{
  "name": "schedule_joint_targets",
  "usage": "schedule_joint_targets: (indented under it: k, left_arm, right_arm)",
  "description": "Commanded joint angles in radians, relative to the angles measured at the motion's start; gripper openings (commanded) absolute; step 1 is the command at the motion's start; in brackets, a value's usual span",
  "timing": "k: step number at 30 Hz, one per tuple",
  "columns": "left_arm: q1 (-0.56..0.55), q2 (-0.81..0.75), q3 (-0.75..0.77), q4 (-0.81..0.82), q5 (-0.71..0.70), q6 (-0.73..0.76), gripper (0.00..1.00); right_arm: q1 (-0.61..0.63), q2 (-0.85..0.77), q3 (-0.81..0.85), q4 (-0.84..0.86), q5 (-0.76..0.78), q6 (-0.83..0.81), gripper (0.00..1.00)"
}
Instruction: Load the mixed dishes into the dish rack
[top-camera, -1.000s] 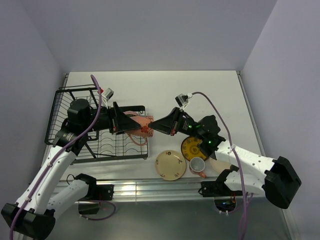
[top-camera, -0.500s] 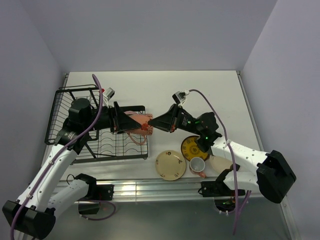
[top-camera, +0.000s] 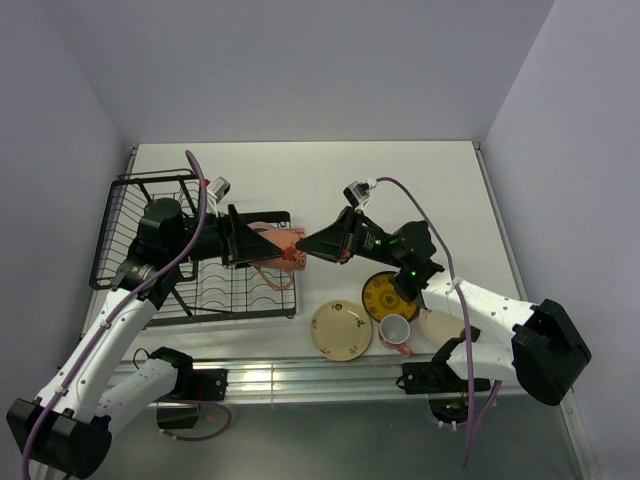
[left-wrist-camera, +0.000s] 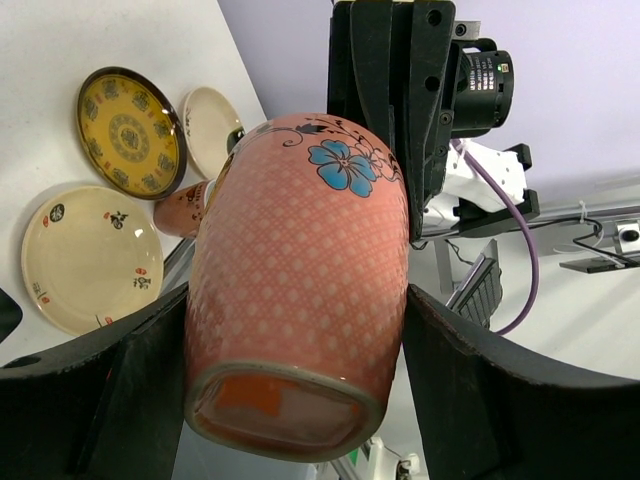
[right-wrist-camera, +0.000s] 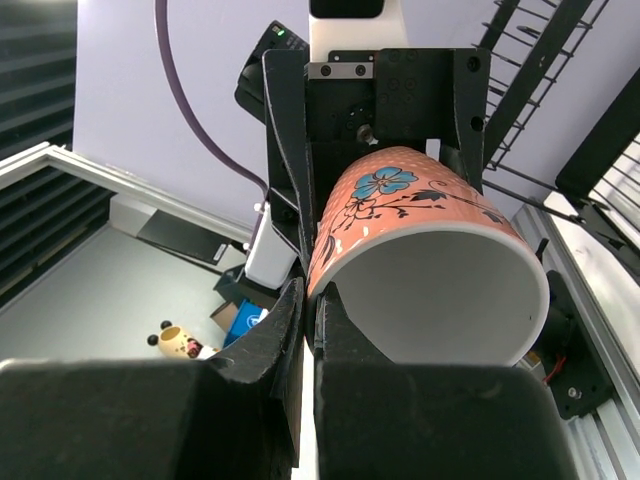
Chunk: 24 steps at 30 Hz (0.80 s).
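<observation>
A pinkish-orange mug (top-camera: 283, 247) with a blue flower hangs in the air between both arms, beside the right end of the black dish rack (top-camera: 150, 235). My right gripper (top-camera: 306, 247) is shut on the mug's (right-wrist-camera: 430, 260) rim, one finger inside and one outside (right-wrist-camera: 310, 300). My left gripper (left-wrist-camera: 300, 300) straddles the mug's (left-wrist-camera: 300, 250) body near its base, and both fingers lie against its sides. On the table sit a cream plate (top-camera: 341, 330), a mustard-yellow plate (top-camera: 386, 295), a second mug (top-camera: 396, 331) and another cream plate (top-camera: 440, 325).
The rack's raised cage end (top-camera: 140, 210) is at the far left and its slotted dividers (top-camera: 240, 290) lie under the left gripper. The right forearm (top-camera: 480, 310) passes over the loose dishes. A metal rail (top-camera: 300, 375) runs along the near table edge.
The left fingers have narrowed onto the mug's sides. The right gripper with the mug shifted slightly left toward the left gripper, then held still.
</observation>
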Motion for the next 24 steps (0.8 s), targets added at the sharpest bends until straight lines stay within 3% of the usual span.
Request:
schedule_joint_targets:
  k: [1,2,3,9,14,24]
  left_arm:
    - [-0.009,-0.018,0.013,0.127,0.009,-0.020,0.00]
    - [-0.009,-0.020,0.012,0.126,0.006,-0.022,0.00]
    - [-0.009,-0.026,0.018,0.121,-0.002,-0.017,0.00]
    - [-0.009,-0.015,0.056,-0.057,-0.100,0.064,0.00]
    - [-0.008,-0.017,0.045,-0.100,-0.149,0.072,0.00]
    - [-0.006,-0.014,0.085,-0.196,-0.224,0.084,0.00]
  right_arm:
    - [0.015,-0.006,0.076,-0.043,-0.040,-0.037,0.04]
    - [0.014,-0.003,0.093,-0.087,-0.039,-0.051,0.09]
    - [0.014,0.000,0.104,-0.114,-0.040,-0.088,0.21]
    - [0.004,0.008,0.199,-0.367,-0.016,-0.263,0.49]
    - [-0.016,0.005,0.216,-0.442,-0.014,-0.309,0.58]
    - [-0.080,-0.087,0.205,-0.690,0.115,-0.497,0.92]
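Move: The orange mug hangs sideways between the left hand's pads, while the right fingers pinch its rim; its middle is about 4 cm left of the right hand and 3 cm below. The rack's open front section lies some 8 cm ahead of the left hand, 10 cm to its left and 24 cm below. From the left hand, the bowl in the rack is roughly 14 cm ahead, 5 cm left and 22 cm down; the cream plate is 6 cm back, 12 cm right and 27 cm down. Opening wide from its pinch, the right hand lets go of the mug's rim, edges left briefly, then heads forward and down about 4 cm each way, easing back right as its fingertips tip down some 20 degrees. The left hand keeps its grip on the mug and lowers it about 4 cm towards the rack, drifting 2 cm forward while its fingers dip and swing slightly counter-clockwise. ##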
